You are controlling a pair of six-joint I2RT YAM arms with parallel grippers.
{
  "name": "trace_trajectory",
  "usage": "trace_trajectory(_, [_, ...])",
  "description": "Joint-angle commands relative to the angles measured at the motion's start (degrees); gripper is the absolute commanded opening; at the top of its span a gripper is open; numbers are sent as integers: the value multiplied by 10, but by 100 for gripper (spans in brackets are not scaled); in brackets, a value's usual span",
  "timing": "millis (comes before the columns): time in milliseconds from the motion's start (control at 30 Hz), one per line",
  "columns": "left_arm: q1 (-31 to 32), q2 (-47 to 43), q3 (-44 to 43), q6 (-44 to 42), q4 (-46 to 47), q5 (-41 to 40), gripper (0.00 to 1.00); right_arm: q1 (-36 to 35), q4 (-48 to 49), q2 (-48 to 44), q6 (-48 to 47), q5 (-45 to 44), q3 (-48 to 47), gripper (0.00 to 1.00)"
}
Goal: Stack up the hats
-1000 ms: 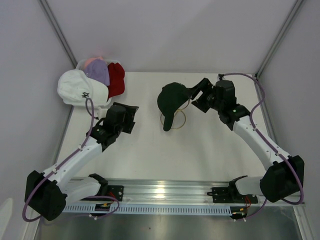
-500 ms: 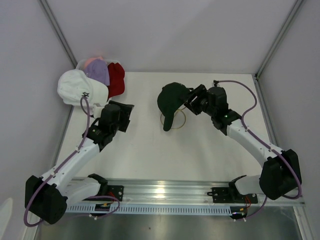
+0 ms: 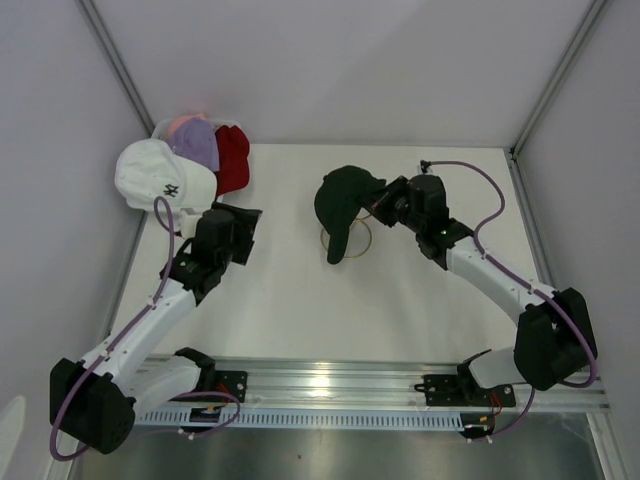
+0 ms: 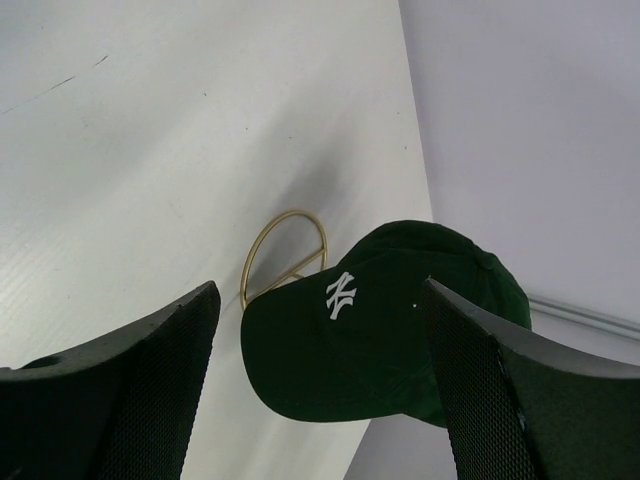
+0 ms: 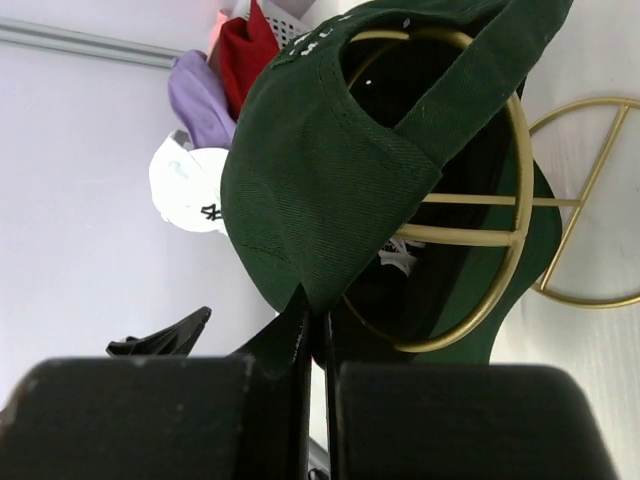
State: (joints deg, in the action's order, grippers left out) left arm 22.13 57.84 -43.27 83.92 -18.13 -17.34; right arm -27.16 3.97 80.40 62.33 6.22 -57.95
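Observation:
A dark green cap (image 3: 345, 195) hangs on a gold wire stand (image 3: 366, 240) at the table's middle, brim toward the front. My right gripper (image 3: 380, 205) is shut on the fabric at the back rim of that cap (image 5: 310, 170), and the pinch shows at the fingertips (image 5: 318, 315). A white cap (image 3: 150, 175), a lavender one (image 3: 195, 145), a red one (image 3: 232, 160) and a pink one (image 3: 180, 123) are piled at the back left. My left gripper (image 3: 250, 235) stands open just in front of that pile. It faces the green cap (image 4: 370, 340) from a distance, nothing between its fingers.
The pile of caps rests in a white mesh basket (image 3: 162, 128) in the back left corner. Grey walls with metal posts close in the table on three sides. The stand's ring base (image 5: 600, 290) lies flat on the white tabletop.
My right gripper has moved left to the green cap and shut on its back rim. The left arm has edged slightly left, its gripper still open.

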Motion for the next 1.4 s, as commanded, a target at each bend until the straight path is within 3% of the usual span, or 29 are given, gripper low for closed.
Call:
trace_trajectory(0, [-6,-7,1,-17,14,3,84,-2,25,-22,7,-30,25,0])
trace_trajectory(300, [-6,10,-9,-34,32,21,85,-1,290,-60,25,13,210,0])
trace_trajectory(567, [-6,24,-25,-53,29,28,84,-2,484,-26,74,8,300,0])
trace_trajectory(700, [-6,27,-36,-77,28,29,85,-2,532,-28,118,-47,344,0])
trace_trajectory(900, [-6,46,-64,-107,20,33,84,-2,530,-58,147,-118,380,0])
trace_trajectory(1133, [-6,62,-71,-111,15,42,84,0,595,4,169,-96,402,0])
trace_trajectory(1300, [-5,63,-86,-130,-1,33,84,0,582,69,170,-51,379,0])
trace_trajectory(1367, [-5,63,-90,-134,-2,31,84,3,643,126,188,-22,377,0])
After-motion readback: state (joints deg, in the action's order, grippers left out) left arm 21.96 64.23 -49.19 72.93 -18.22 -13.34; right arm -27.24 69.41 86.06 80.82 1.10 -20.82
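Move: The right gripper already pinches the open edge of the green hat. The hat's middle lies about 5 cm to its left, 1 cm nearer the base and roughly level with it. The gold wire stand is inside the hat, its foot ring some 4 cm to the left of the right hand and about 17 cm below it. From the idle left gripper, the green hat is about 20 cm to the right, 7 cm ahead and slightly higher. Keep the right gripper shut on the hat's edge and draw it back and down about 5 cm, then carry it some 3 cm to the right, tugging the hat over the wire stand. Meanwhile roll the wrist some 25 degrees so its left side rises, tip the fingers up a little, and ease slightly forward and left at the end. Let the open left gripper drift about 2 cm forward and right. ##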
